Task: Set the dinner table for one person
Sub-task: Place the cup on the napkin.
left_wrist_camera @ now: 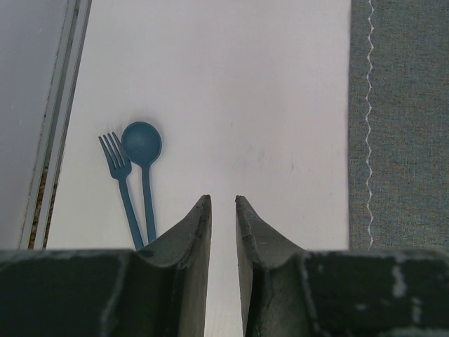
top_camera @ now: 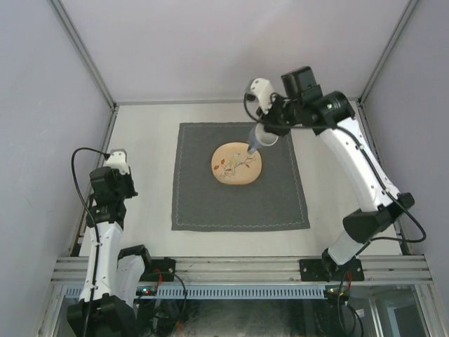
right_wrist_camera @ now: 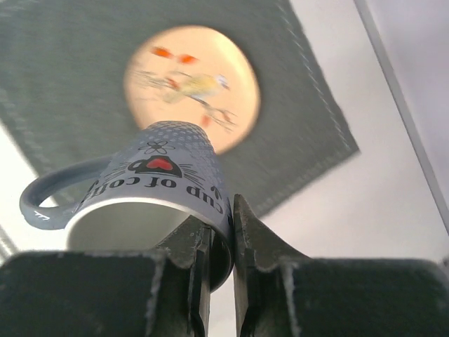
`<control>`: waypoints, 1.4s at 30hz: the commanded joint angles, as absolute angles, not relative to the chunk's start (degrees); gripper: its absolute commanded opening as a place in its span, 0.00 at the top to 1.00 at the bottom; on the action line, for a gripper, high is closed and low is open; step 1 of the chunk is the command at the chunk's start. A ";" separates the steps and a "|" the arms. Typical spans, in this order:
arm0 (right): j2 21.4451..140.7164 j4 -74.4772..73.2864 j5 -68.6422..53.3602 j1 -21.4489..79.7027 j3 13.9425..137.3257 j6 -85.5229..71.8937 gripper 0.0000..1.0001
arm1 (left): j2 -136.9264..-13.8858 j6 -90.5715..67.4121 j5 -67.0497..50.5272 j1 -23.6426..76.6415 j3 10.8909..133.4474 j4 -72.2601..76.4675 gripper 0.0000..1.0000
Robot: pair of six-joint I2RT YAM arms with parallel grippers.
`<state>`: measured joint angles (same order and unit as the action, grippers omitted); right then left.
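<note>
My right gripper [right_wrist_camera: 223, 210] is shut on the rim of a grey-blue mug [right_wrist_camera: 163, 175] printed with a cat face and lettering, one finger inside and one outside. The mug [top_camera: 261, 140] hangs in the air, tilted, over the far edge of a round cream plate [top_camera: 237, 163] with a bird pattern. That plate lies on a dark grey stitched cloth [top_camera: 203, 203] on the off-white dinner table [top_camera: 147, 140]. My left gripper [left_wrist_camera: 222, 198] hovers over bare table with a narrow gap between its fingers and nothing in it. A blue fork [left_wrist_camera: 118, 172] and blue spoon [left_wrist_camera: 143, 151] lie side by side ahead-left of it.
Metal rails [top_camera: 231, 263] border the table, and grey walls stand close on three sides. The left rail [left_wrist_camera: 59, 119] runs just beside the fork. The cloth's stitched edge [left_wrist_camera: 370, 119] lies to the right of my left gripper.
</note>
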<state>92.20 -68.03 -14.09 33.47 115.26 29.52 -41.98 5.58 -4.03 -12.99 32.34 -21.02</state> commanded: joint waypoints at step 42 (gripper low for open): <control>137.62 -56.88 -5.11 9.79 133.52 24.36 1.00 | -38.20 5.97 -5.62 -15.45 30.94 -20.48 0.76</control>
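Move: The right hand, still pinching the cup by its rim, is bound for a spot just inside the napkin's far right corner: about 19 cm ahead, 11 cm to its right and 34 cm below. The plate lies some 9 cm ahead, 8 cm left and 33 cm below; the corner itself is roughly 7 cm beyond and 4 cm right of the spot. From the left hand, that spot is about 23 cm ahead, 55 cm right and 16 cm below. The right arm lowers the cup some 26 cm while carrying it about 21 cm forward and to the right, past the plate's right side to the napkin's far right corner, fast at first, then sinking more slowly with little sideways travel. The wrist turns clockwise some 30 degrees and tips the fingers more steeply down, bringing the cup nearer level, as they keep their pinch on its rim. ##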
